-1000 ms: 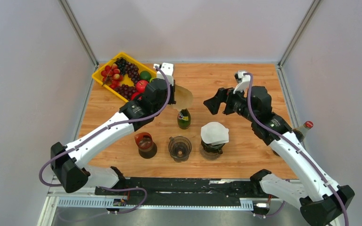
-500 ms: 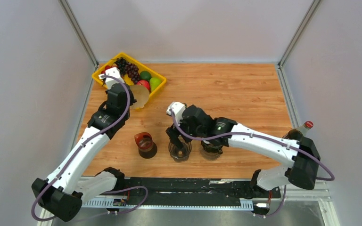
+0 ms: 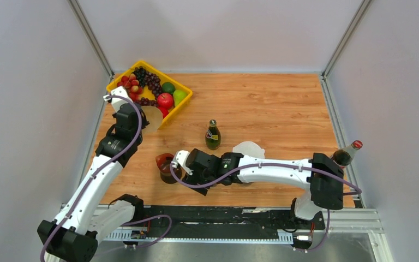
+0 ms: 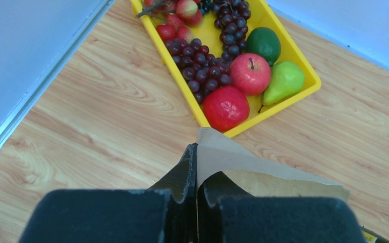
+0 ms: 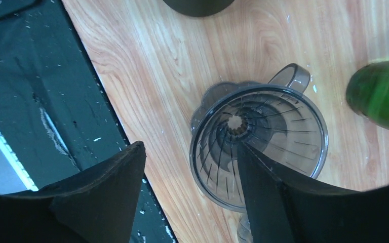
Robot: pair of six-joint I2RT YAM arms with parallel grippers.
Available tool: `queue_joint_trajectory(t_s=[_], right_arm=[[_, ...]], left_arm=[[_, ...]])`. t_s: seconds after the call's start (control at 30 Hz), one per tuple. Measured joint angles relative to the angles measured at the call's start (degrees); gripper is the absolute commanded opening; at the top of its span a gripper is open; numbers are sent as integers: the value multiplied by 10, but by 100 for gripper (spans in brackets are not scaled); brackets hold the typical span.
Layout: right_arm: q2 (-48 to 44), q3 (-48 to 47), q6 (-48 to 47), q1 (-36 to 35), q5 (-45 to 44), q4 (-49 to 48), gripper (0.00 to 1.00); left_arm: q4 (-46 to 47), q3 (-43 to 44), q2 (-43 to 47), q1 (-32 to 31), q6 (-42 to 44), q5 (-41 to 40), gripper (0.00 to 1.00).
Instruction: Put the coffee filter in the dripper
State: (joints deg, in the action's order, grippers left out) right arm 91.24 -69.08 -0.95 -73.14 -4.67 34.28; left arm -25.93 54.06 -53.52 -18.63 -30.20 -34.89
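My left gripper [image 3: 143,117] is shut on a tan paper coffee filter [image 3: 154,116] and holds it above the table beside the yellow fruit tray. The left wrist view shows the filter [image 4: 263,169] pinched between the closed fingers [image 4: 196,167]. The clear ribbed dripper [image 5: 261,136] stands near the table's front edge. In the top view my right arm hides it. My right gripper [image 5: 191,147] is open and empty above it, with one finger over the bowl and the other outside its rim. In the top view this gripper [image 3: 188,168] sits front centre.
The yellow tray [image 3: 124,72] of fruit stands back left. A green bottle [image 3: 213,136] stands mid-table, close behind the dripper. A red-brown cup [image 3: 166,164] is left of my right gripper. A white filter [image 3: 249,148] sits on another dripper. A red-capped bottle [image 3: 349,152] stands at the right edge.
My left arm carried the tan filter to the left, beside the tray. My right arm swung from back right down and left across the front, over the clear dripper.
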Motion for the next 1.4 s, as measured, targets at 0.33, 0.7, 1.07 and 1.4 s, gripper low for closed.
queue_joint_trajectory(t_s=[0.33, 0.7, 1.07, 1.4], right_arm=[[56, 0, 6, -1, -36, 7, 18], [38, -15, 2, -16, -121, 13, 0], [-24, -139, -76, -63, -173, 6, 0], [13, -208, -235, -81, -111, -27, 0]], left_arm=[[2, -18, 7, 8, -2, 14, 0], [10, -35, 9, 41, -3, 43, 0], [14, -41, 32, 45, -7, 59, 0], [4, -42, 44, 46, -38, 41, 0]])
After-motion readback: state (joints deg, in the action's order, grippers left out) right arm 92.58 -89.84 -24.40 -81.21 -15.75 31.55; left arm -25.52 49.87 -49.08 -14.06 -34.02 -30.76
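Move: The clear dripper stands about 5 cm ahead of the right hand and 1 cm to its right, its middle roughly 6 cm below; the open fingers hang over its near rim. From the right hand, the red-handled glass is 6 cm ahead and 14 left, the green bottle 16 ahead and 2 right, and the white-filtered dripper 6 ahead and 14 right. From the left hand, the clear dripper lies some 14 cm back, 24 right and 20 below. The right hand sinks about 4 cm over the clear dripper's near rim, one finger inside the cone and one outside, closing as it goes until it pinches the thin wall, edging a little forward on the way. It then hoists the dripper quickly by about 18 cm and swings it some 9 cm left, towards the brown coffee filter that the left hand still holds nearly in place, while the right wrist tilts some 30 degrees so that its fingers swing up and forward. ##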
